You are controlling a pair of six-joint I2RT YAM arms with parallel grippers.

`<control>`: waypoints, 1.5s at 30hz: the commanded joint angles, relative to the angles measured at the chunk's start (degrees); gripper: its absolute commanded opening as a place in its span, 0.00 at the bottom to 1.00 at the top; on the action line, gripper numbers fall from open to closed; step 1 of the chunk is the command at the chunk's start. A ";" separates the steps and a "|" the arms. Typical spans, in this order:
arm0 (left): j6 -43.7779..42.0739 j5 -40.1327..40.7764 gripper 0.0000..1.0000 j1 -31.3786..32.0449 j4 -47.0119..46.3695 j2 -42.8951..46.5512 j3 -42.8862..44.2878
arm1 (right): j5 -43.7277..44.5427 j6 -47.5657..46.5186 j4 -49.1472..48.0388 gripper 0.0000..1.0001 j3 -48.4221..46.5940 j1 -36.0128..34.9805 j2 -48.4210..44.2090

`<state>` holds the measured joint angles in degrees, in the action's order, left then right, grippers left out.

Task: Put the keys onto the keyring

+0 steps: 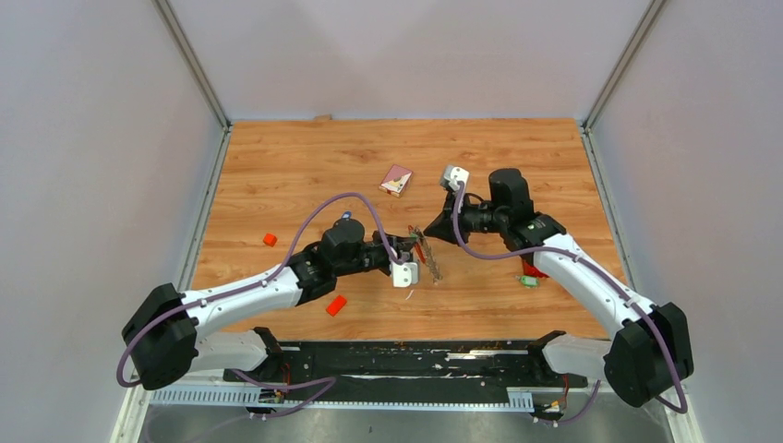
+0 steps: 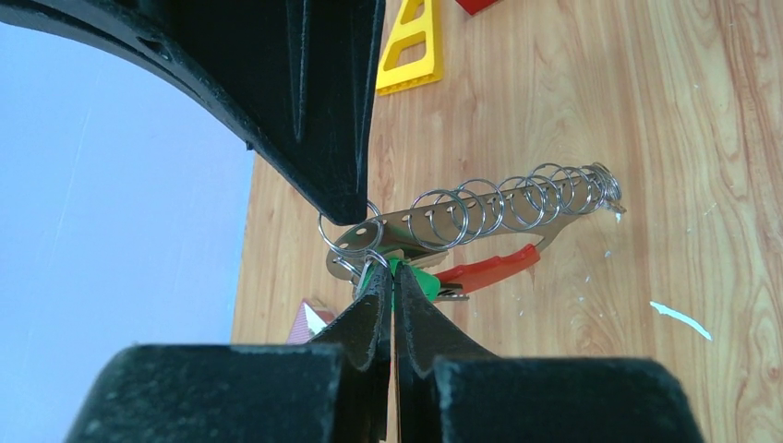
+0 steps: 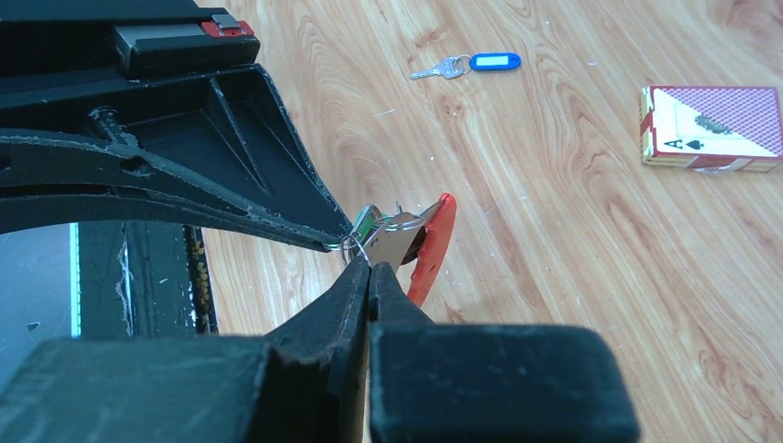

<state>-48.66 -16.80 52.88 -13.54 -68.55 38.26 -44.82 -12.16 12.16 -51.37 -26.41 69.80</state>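
The keyring (image 2: 480, 210), a grey metal strip threaded with wire rings and carrying a red strap (image 2: 487, 269), hangs over the wood between both grippers. My left gripper (image 2: 394, 273) is shut on a wire ring by the green tag of a key (image 2: 423, 281) at the keyring's near end. My right gripper (image 3: 370, 265) is shut on the keyring's (image 3: 397, 242) metal end by a wire ring, with the red strap (image 3: 430, 242) behind it. From above, the left gripper (image 1: 412, 248) and the right gripper (image 1: 433, 232) meet tip to tip at the keyring (image 1: 428, 256). A blue-tagged key (image 3: 473, 64) lies apart on the table.
A deck of cards (image 1: 396, 180) lies at centre back. An orange block (image 1: 269, 239) and a red block (image 1: 336, 305) lie on either side of my left arm. Small red and green pieces (image 1: 529, 276) sit under my right forearm. A yellow triangular piece (image 2: 413, 46) shows in the left wrist view.
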 commanded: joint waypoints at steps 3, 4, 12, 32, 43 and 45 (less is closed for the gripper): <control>2.80 -0.87 0.06 0.33 3.33 0.21 0.94 | 0.49 -3.19 -7.49 0.00 -0.32 0.66 -4.22; 2.72 -0.94 0.07 0.37 3.54 0.26 0.94 | 0.59 -3.61 -7.44 0.00 -0.26 0.71 -4.38; 3.59 -1.39 0.12 0.38 4.39 0.25 1.78 | 1.06 -4.89 -7.39 0.00 0.09 0.67 -4.91; 5.85 -2.30 0.42 -2.71 7.08 4.36 3.38 | -1.00 -12.73 -6.08 0.00 1.63 0.68 -7.35; 5.76 -2.90 0.41 -4.45 9.20 3.68 8.03 | -8.89 -18.82 -2.71 0.00 1.81 0.68 -6.98; 5.07 -4.56 0.41 -4.44 11.46 3.15 9.79 | -10.67 -21.36 -1.04 0.00 1.69 0.68 -6.88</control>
<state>-43.53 -18.06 48.66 -4.29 -65.36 42.85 -49.04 -27.88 10.07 -49.54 -26.04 63.86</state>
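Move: The keyring is pinched between both my hands. Its metal body has its middle about 2 cm right of my left hand, 3 cm back and 3 cm down; from my right hand it is about 4 cm back, level sideways and 4 cm down. Its green tag sits just under my left fingertips, 1 cm right and 2 cm lower. About 17 cm below my left hand, the card box lies 20 cm ahead and 5 cm left, the blue-tagged key 11 cm ahead and 16 cm left. My left hand lets go of its ring, opening to nearly half, then eases about 2 cm left, away from the keyring, and finishes rising 2 cm with a small push forward. My right hand keeps its pinch and lifts the keyring some 3 cm, rolling about 20 degrees around its finger line, front side up. ##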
